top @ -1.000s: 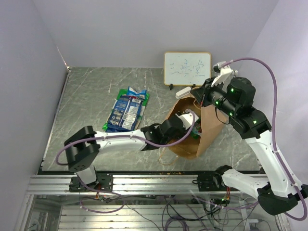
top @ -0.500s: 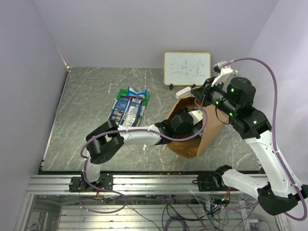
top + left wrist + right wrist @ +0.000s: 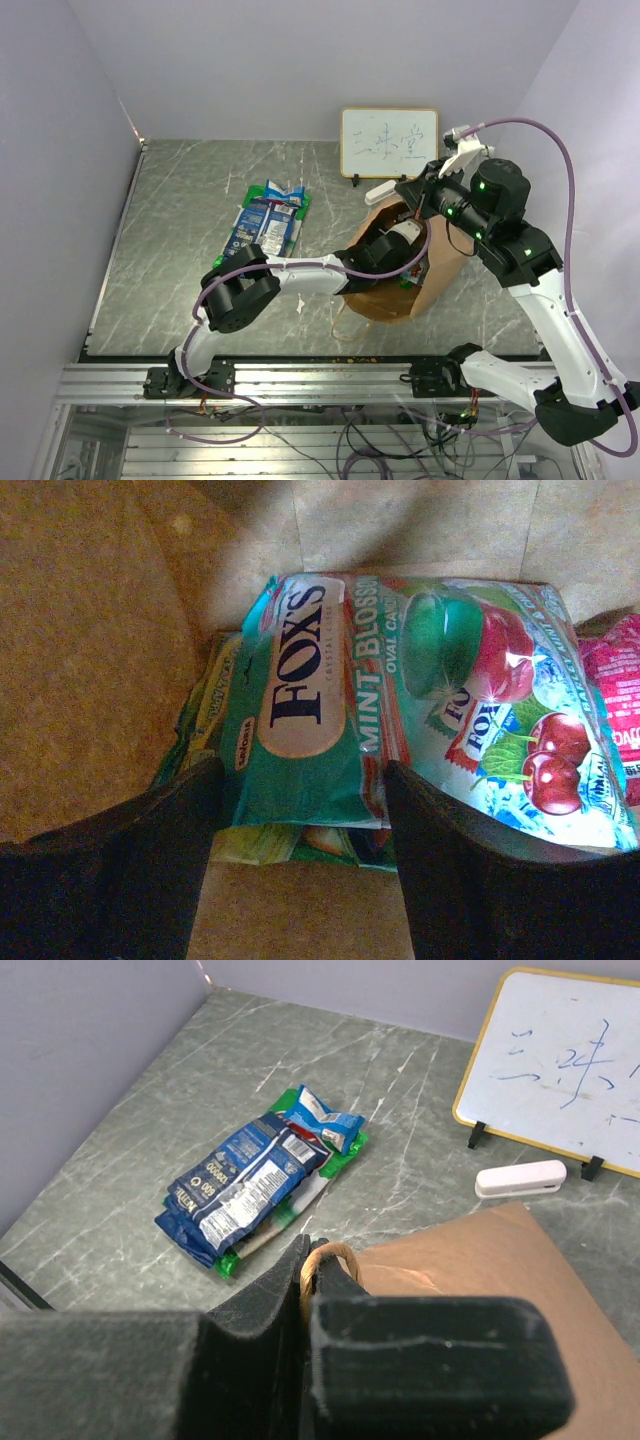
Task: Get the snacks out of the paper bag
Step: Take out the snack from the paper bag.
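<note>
The brown paper bag (image 3: pixel 435 268) lies on its side with its mouth toward the left. My right gripper (image 3: pixel 410 195) is shut on the bag's twisted handle (image 3: pixel 327 1257) and holds the mouth up. My left arm reaches inside the bag. In the left wrist view my left gripper (image 3: pixel 300 775) is open, its fingers either side of the near end of a green "Fox's Mint Blossom" packet (image 3: pixel 400 700). A yellow-green packet (image 3: pixel 255 845) lies under it and a pink one (image 3: pixel 612 710) at the right. More snacks (image 3: pixel 265 225) lie stacked on the table, left of the bag.
A small framed whiteboard (image 3: pixel 389 142) stands at the back behind the bag, with a white eraser-like bar (image 3: pixel 520 1178) in front of it. The grey marble table (image 3: pixel 180 220) ends at walls on the left and at the back.
My left arm has pushed deeper into the bag and its jaws have spread wider. The right gripper has kept hold of the handle without moving.
</note>
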Motion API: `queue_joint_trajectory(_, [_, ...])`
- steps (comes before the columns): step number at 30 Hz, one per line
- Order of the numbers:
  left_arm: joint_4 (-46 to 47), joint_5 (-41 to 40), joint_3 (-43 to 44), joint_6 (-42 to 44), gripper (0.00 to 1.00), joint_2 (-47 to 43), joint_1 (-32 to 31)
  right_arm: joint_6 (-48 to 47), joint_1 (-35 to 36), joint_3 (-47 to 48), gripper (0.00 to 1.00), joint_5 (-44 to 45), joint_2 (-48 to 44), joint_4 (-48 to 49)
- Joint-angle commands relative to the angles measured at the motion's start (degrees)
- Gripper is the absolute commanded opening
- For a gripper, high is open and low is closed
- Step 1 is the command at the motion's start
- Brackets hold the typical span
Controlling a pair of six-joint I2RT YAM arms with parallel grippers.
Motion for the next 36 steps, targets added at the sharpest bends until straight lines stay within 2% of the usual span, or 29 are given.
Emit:
queue_joint_trajectory(1, [-3.7,-1.2,-1.0,-5.7,0.73,-0.2,0.3,0.1,0.2,0.4,0.00,-0.1,-0.3,3.1])
queue_joint_trajectory(3, [-5.5,-0.3,-0.8,-6.2,0.64,-0.3,0.3,0.3,0.2,0.4,0.00,-0.3,-0.3,3.1])
queue_joint_trajectory(6, [-7.6,0.4,-0.2,-7.8,0.42,-0.1,0.3,0.1,0.1,0.2,0.00,-0.3,-0.2,2.8])
queue_joint_trajectory(12, [-10.1,1.0,1.2,-10.0,0.13,-1.4,0.3,-0.1,0.2,0.7,0.00,0.6,0.1,2.6])
queue_joint_trajectory(14, [-11.0,0.6,1.3,-10.3,0.08,-2.7,0.3,0.0,0.2,0.8,0.00,0.5,0.2,2.7])
queue_joint_trajectory(25, [-5.2,1.0,-7.9,-11.6,0.07,-16.1,-1.3,-0.4,0.2,-0.3,0.00,1.5,0.4,2.5])
queue_joint_trajectory(36, [-5.9,-1.2,-15.3,-10.6,0.07,-27.5,-7.1,-0.5,0.2,-2.1,0.00,1.2,0.7,3.1])
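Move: The green Fox's candy pack lies inside the paper bag, its middle about 6 cm to the left hand's right, 1 cm ahead and 3 cm below. A yellow-green pack is under it, some 3 cm ahead of that hand, 3 cm right and 5 cm below; the pink pack shows beyond its right end, roughly 15 cm right and 5 cm back, 4 cm down. From the right hand the Fox's pack is about 10 cm right, 2 cm ahead and 31 cm below. The Fox's pack is pinched by its near edge: the left hand first settles about 1.5 cm lower, easing slightly back and left and tipping down a little, while its wide-open fingers close fully. Holding on, it then lifts about 10 cm and draws back some 7 cm, drifting left, away from the other packs. The right fingers keep hold of the paper bag's handle, almost still. ##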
